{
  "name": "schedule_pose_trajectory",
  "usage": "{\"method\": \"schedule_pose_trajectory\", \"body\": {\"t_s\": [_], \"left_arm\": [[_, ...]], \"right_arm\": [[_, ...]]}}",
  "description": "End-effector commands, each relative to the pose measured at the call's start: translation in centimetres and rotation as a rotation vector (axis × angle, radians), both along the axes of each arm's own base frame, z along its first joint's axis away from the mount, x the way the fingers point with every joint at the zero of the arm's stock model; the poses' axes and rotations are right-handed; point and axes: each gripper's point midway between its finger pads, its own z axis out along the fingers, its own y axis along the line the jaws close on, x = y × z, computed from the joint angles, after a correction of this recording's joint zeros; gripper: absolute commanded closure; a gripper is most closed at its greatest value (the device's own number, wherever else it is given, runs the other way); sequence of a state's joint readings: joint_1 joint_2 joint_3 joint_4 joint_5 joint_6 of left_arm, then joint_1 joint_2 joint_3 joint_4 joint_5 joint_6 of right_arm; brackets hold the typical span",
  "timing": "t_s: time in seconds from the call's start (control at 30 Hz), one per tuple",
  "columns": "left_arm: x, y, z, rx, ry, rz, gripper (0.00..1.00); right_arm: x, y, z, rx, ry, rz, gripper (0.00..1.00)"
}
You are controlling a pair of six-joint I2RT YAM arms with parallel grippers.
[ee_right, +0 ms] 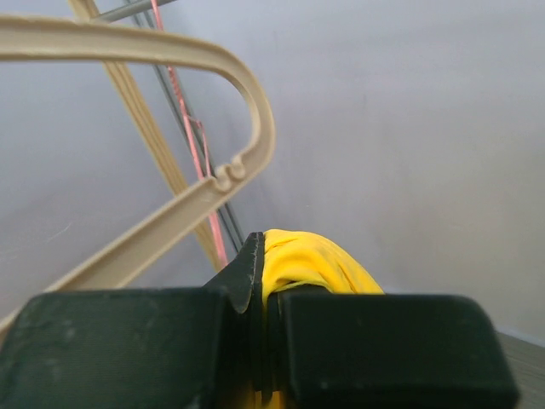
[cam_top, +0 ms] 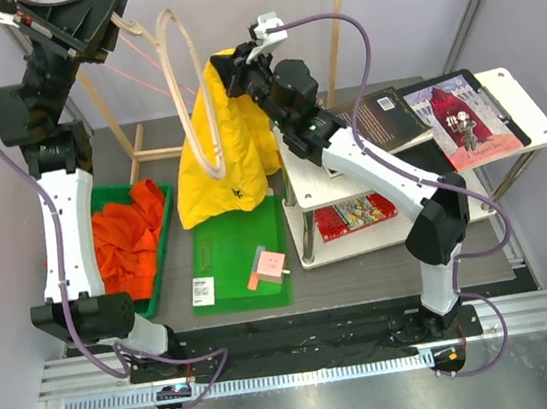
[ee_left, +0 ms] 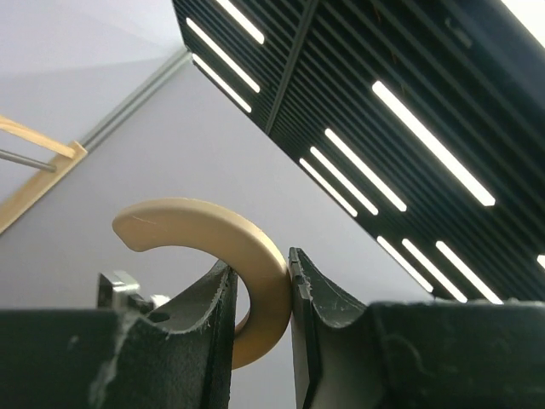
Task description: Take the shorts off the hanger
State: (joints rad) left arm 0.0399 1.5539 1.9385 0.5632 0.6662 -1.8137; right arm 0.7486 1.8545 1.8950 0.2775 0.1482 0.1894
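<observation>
The yellow shorts point(cam_top: 222, 161) hang as a bunched drape above the green board, and my right gripper point(cam_top: 233, 68) is shut on their top edge. The right wrist view shows yellow cloth point(ee_right: 315, 260) pinched between the jaws of that gripper point(ee_right: 266, 285). The beige plastic hanger point(cam_top: 171, 12) curves down beside the shorts; its lower end overlaps the cloth, and I cannot tell whether it is still inside. My left gripper point(cam_top: 117, 23), raised at the top left, is shut on the hanger's hook point(ee_left: 251, 256). The orange-red shorts point(cam_top: 131, 233) lie crumpled in the green bin.
A green bin point(cam_top: 165, 264) sits at the left. A green board point(cam_top: 243, 244) with a pink block point(cam_top: 269, 264) and a white label lies in the middle. A white two-tier shelf point(cam_top: 537, 134) with books stands at the right. A wooden rack point(cam_top: 135, 147) stands behind.
</observation>
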Motion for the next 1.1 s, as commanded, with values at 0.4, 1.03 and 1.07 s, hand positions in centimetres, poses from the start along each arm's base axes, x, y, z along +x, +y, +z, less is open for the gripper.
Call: {"method": "schedule_pose_trajectory", "body": {"t_s": [0.4, 1.03, 1.07], "left_arm": [[-6.5, -2.0, -1.2, 0.249, -0.182, 0.019, 1.00], [-7.0, -1.9, -2.4, 0.237, -0.138, 0.023, 0.99], [-7.1, -1.9, -2.4, 0.238, -0.140, 0.022, 1.00]], "right_arm": [[5.4, -3.0, -1.8, -0.192, -0.024, -0.446, 0.99], [8.9, -6.4, -2.8, -0.230, 0.055, -0.641, 0.94], [9.2, -6.4, -3.3, -0.243, 0.063, -0.646, 0.86]]}}
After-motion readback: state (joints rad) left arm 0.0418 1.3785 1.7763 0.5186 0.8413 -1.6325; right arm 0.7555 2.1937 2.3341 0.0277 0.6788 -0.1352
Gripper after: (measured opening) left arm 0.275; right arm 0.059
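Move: The right gripper already holds the yellow shorts, clear of the hanger. Their drop spot, bare tabletop beyond the green clipboard, lies about 9 cm ahead, 4 cm right and 45 cm below it. The clipboard's middle is roughly 12 cm back, 6 cm left and equally low; the empty hanger's middle is 16 cm back, 9 cm left and 12 cm above. From the left gripper, the shorts hang some 9 cm ahead, 15 cm right and 38 cm down. Carry the yellow shorts away from the bare hanger with the right gripper, about 9 cm forward, dipping 6 cm and edging right in the later part, and turn the wrist some 30 degrees clockwise until the fingers face the back wall. Keep the pinch. Meanwhile draw the left gripper back about 5 cm, then sink it a little, still gripping the hanger by its hook. ##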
